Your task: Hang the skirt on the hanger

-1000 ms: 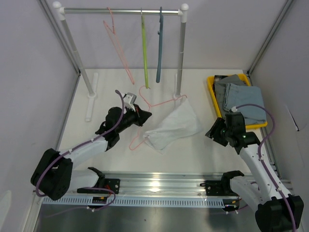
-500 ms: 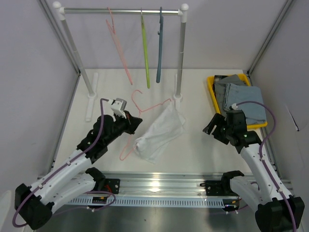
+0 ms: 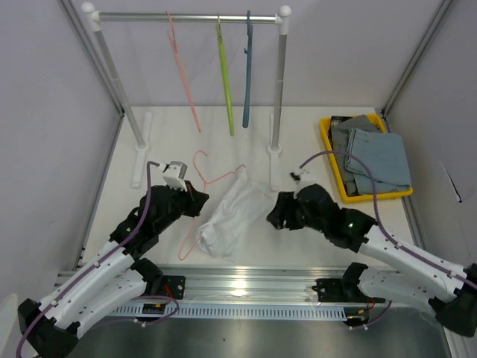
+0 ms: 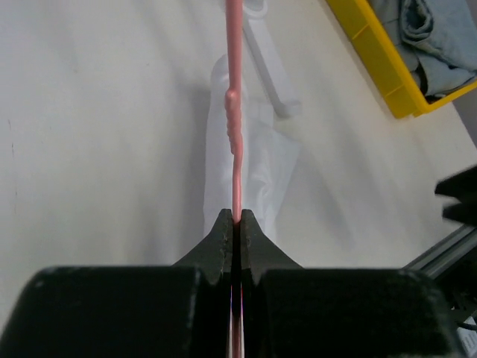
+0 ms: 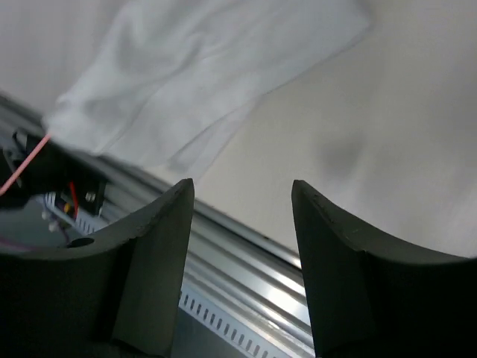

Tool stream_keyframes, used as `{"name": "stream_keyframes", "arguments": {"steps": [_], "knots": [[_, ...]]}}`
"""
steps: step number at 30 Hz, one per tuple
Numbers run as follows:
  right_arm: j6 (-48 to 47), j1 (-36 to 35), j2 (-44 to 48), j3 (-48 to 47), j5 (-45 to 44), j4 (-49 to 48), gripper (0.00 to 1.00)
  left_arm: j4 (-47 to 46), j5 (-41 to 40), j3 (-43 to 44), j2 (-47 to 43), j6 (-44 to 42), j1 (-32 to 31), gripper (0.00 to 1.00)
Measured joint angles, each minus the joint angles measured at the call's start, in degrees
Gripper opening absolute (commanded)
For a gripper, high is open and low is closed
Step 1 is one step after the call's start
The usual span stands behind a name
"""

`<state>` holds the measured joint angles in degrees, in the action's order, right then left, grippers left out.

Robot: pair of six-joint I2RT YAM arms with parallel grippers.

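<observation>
A pink hanger (image 3: 223, 177) is held up above the white table with a white skirt (image 3: 231, 216) draped over its lower arm. My left gripper (image 3: 200, 203) is shut on the hanger's left side. In the left wrist view the thin pink hanger (image 4: 235, 112) runs straight out from the pinched left gripper (image 4: 235, 216), with the skirt (image 4: 257, 171) beyond it. My right gripper (image 3: 274, 218) hovers open at the skirt's right edge. In the right wrist view the right gripper (image 5: 242, 190) holds nothing, and the skirt (image 5: 216, 82) lies ahead of it.
A clothes rack (image 3: 282, 82) at the back carries a pink hanger (image 3: 182, 74), a green hanger (image 3: 225, 74) and a blue hanger (image 3: 246, 74). A yellow bin (image 3: 328, 145) of grey-blue clothes sits at the right. A metal rail (image 3: 246, 280) runs along the near edge.
The left gripper has moved the hanger and skirt leftward and nearer. The right arm has swung left from beside the bin to the skirt's right edge.
</observation>
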<state>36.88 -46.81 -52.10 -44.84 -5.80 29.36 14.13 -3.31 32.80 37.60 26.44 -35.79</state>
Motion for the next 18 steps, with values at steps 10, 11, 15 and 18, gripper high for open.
{"name": "stream_keyframes", "arguments": {"steps": [10,11,15,18], "knots": [[-6.4,-32.3,-20.4,-2.8,-15.2,-21.9,0.62,0.2,-1.1,-0.5,1.0,1.1,-0.3,0.0],[-7.4,-33.1,-22.6,-3.3,-15.9,-23.4,0.62,0.3,-1.1,-0.5,1.0,1.1,-0.3,0.0],[-10.8,-34.9,-28.8,-5.1,-17.6,-28.8,0.63,0.3,-1.1,-0.5,1.0,1.2,-0.4,0.0],[-12.6,-35.3,-32.5,-7.1,-18.0,-31.5,0.65,0.3,-1.1,-0.5,1.0,1.1,-0.5,0.0]]}}
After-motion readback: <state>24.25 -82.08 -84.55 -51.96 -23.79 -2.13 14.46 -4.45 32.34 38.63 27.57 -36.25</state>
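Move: The skirt's near end hangs around the lower bar of the pink hanger, about 19 cm to the right hand's left, 9 cm back and some 8 cm below it. The hanger's bare near corner stands farther over, roughly 28 cm left, 13 cm back and 3 cm lower, while its hook is about 23 cm left and 19 cm ahead at hand height. From the left hand, which grips the hanger, the skirt's near end lies about 15 cm back, 3 cm right and 9 cm below. The right arm, already sweeping, carries its part-open, empty fingers some 20 cm to the left, first also drawing back about 8 cm and then sinking a little, towards the skirt's near end, where it slows. On the way the hand swings roughly 25 degrees counter-clockwise and its fingers tip up to a flatter slant, their gap unchanged, while the left hand stays put and keeps its pinch on the hanger. ##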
